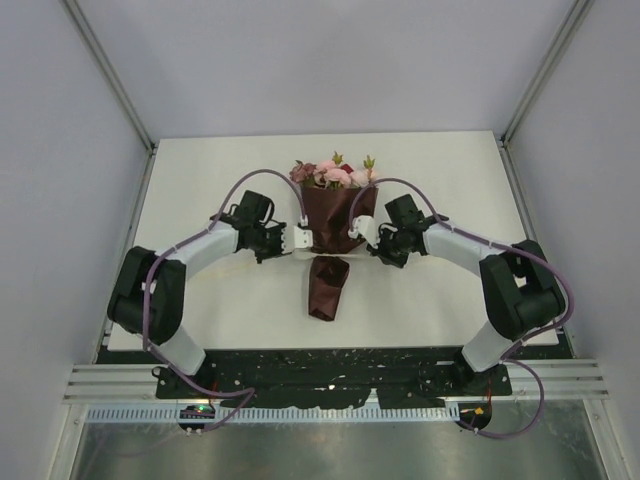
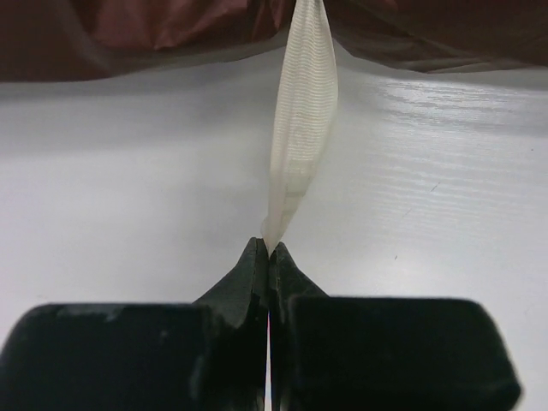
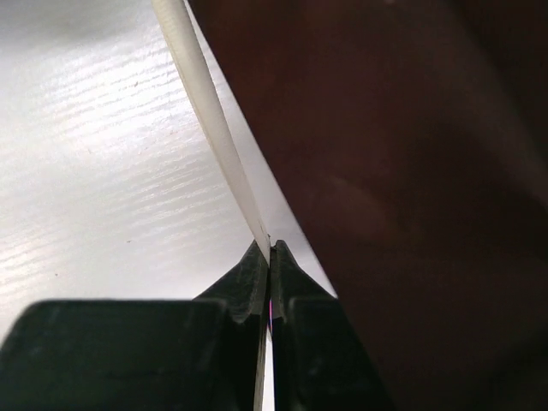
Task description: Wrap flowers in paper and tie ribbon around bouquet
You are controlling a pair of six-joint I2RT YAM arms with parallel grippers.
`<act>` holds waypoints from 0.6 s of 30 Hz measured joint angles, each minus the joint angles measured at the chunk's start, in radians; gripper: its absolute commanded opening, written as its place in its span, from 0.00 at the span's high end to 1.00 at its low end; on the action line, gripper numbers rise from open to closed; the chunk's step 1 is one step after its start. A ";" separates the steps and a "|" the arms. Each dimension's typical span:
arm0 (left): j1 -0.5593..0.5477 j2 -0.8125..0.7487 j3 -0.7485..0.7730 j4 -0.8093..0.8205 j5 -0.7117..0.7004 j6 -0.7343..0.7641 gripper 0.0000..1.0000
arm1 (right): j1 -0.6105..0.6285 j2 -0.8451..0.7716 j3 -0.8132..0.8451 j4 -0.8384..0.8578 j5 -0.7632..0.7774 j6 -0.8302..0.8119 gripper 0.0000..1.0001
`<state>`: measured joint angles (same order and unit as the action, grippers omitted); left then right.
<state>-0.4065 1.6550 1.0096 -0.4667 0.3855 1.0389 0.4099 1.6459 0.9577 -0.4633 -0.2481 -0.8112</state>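
Observation:
The bouquet (image 1: 333,215) lies mid-table, a cone of dark maroon paper (image 1: 327,285) with pink flowers (image 1: 335,174) and green leaves at its far, wide end. My left gripper (image 1: 306,239) sits against the cone's left side and my right gripper (image 1: 361,232) against its right side. In the left wrist view the left gripper (image 2: 268,249) is shut on the cream ribbon (image 2: 301,128), which runs up over the paper (image 2: 171,26). The right wrist view shows the right gripper (image 3: 270,247) shut on the ribbon (image 3: 212,120) beside the paper (image 3: 411,171).
The white table (image 1: 200,300) ends at a black base plate (image 1: 330,372) by the arm bases. Grey walls and metal frame posts (image 1: 110,70) enclose the left, right and back sides. Both arms' purple cables (image 1: 250,180) arch above the table.

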 measured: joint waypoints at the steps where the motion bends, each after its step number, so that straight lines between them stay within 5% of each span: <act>1: 0.011 -0.016 -0.005 0.003 0.013 -0.010 1.00 | 0.000 -0.012 -0.007 0.011 0.000 0.008 0.95; 9: 0.061 -0.091 -0.041 -0.007 0.113 0.028 1.00 | -0.005 -0.053 -0.053 0.066 -0.010 0.031 0.94; 10: 0.062 -0.105 -0.052 -0.017 0.124 0.043 0.96 | -0.005 -0.053 -0.054 0.061 -0.018 0.031 0.94; 11: 0.062 -0.120 -0.062 -0.033 0.133 0.055 0.78 | -0.005 -0.054 -0.055 0.056 -0.024 0.031 0.94; 13: 0.062 -0.142 -0.069 -0.071 0.134 0.084 0.59 | -0.005 -0.058 -0.053 0.038 -0.023 0.024 0.95; 16: 0.093 -0.154 -0.069 -0.155 0.038 0.100 0.39 | -0.050 -0.062 -0.053 -0.062 0.048 0.008 0.93; 18: 0.106 -0.150 -0.069 -0.180 -0.018 0.100 0.34 | -0.076 -0.062 -0.053 -0.107 0.075 0.002 0.76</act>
<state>-0.3004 1.5047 0.9401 -0.6472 0.3672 1.1393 0.3344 1.5841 0.9047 -0.5705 -0.1730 -0.8089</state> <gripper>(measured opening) 0.571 0.065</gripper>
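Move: Each hand already pinches one end of the ribbon, and the ribbon crosses the bouquet's waist. From the left hand that waist lies about 13 cm right, level fore and aft. From the right hand it lies about 14 cm left and 1 cm ahead. The flowers are some 22 cm beyond the waist, and the paper's lower end is 9 cm nearer the base than it, all near hand height. Both hands pull the ribbon outward and back, about 5 cm; the left opens, releasing its end, the right keeps hold. ##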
